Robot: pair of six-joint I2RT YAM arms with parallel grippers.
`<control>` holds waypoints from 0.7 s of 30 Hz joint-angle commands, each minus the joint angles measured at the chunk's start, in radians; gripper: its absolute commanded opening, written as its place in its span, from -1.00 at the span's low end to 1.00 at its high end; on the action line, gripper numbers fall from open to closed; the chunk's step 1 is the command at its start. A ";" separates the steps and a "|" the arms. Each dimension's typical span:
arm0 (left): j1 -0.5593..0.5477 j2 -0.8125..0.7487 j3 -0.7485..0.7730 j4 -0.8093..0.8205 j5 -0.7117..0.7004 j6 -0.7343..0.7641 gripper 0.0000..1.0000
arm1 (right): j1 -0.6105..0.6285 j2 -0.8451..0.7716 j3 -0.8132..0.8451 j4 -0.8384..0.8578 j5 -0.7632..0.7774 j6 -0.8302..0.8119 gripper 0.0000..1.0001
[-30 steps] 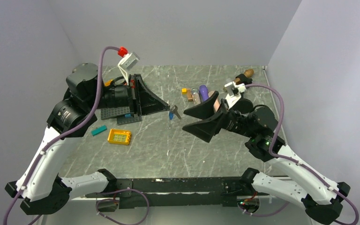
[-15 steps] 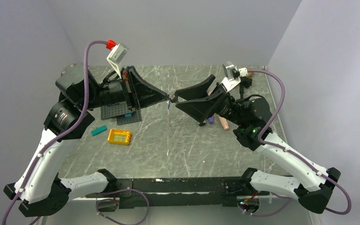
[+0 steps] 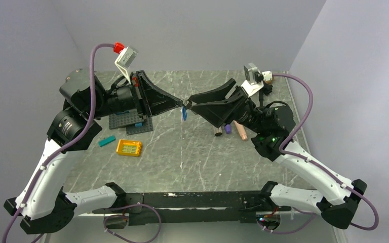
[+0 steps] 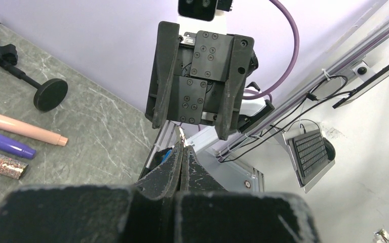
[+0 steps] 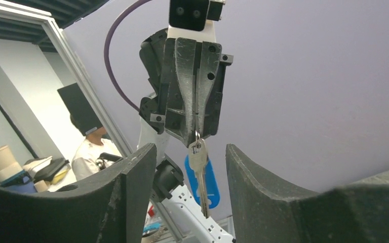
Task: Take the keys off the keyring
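Observation:
My left gripper (image 3: 182,105) is shut on the top of the keyring, holding it in the air above the middle of the table. From its tips (image 5: 196,132) a silver key (image 5: 198,172) hangs straight down, and the keyring's blue oval tag (image 5: 210,188) hangs behind it. In the top view the tag (image 3: 184,114) dangles just under where the two grippers meet. My right gripper (image 5: 189,152) faces the left one tip to tip. It is open, one finger on each side of the key and neither touching it.
Below the right arm lie a purple pen (image 3: 228,129), a pink stick (image 3: 241,132) and a glittery tube (image 4: 2,163). An orange box (image 3: 128,148), a teal bar (image 3: 107,140) and a grey baseplate (image 3: 126,123) sit at the left. A black disc stand (image 4: 50,94) is at the far right.
The left gripper lifted the keyring a little higher in the air and now holds still. The right gripper rose and swung left to meet it, and its jaws have narrowed around the hanging key.

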 commanded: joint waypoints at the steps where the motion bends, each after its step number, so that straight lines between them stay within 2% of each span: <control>1: -0.007 -0.013 0.039 0.035 -0.011 -0.002 -1.00 | 0.003 0.007 0.042 0.063 0.004 0.004 0.10; 11: -0.009 -0.011 0.039 0.016 -0.020 0.017 -1.00 | 0.007 0.045 0.080 0.023 -0.044 0.004 -0.32; 21: -0.010 -0.003 0.038 0.023 -0.033 0.023 -1.00 | 0.014 0.034 0.076 -0.021 -0.058 -0.011 -0.45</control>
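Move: The key hanging from the keyring in the left fingertips is about 2 cm to the right hand's left and 2 cm below its hand point, hardly any farther forward. The blue tag hangs beside it, some 3 cm left, level fore and aft, and 4 cm below the right hand. From the left hand, the key lies roughly 2 cm to the right and 3 cm down, level fore and aft. The key, already hanging between the open right fingers, is closed in on as the right hand eases about 1.5 cm left towards the left fingertips, wrist nearly steady, while its jaws narrow by about half without shutting. The left hand stays in place, still pinching the keyring; whether the right fingers touch the key can't be seen. ##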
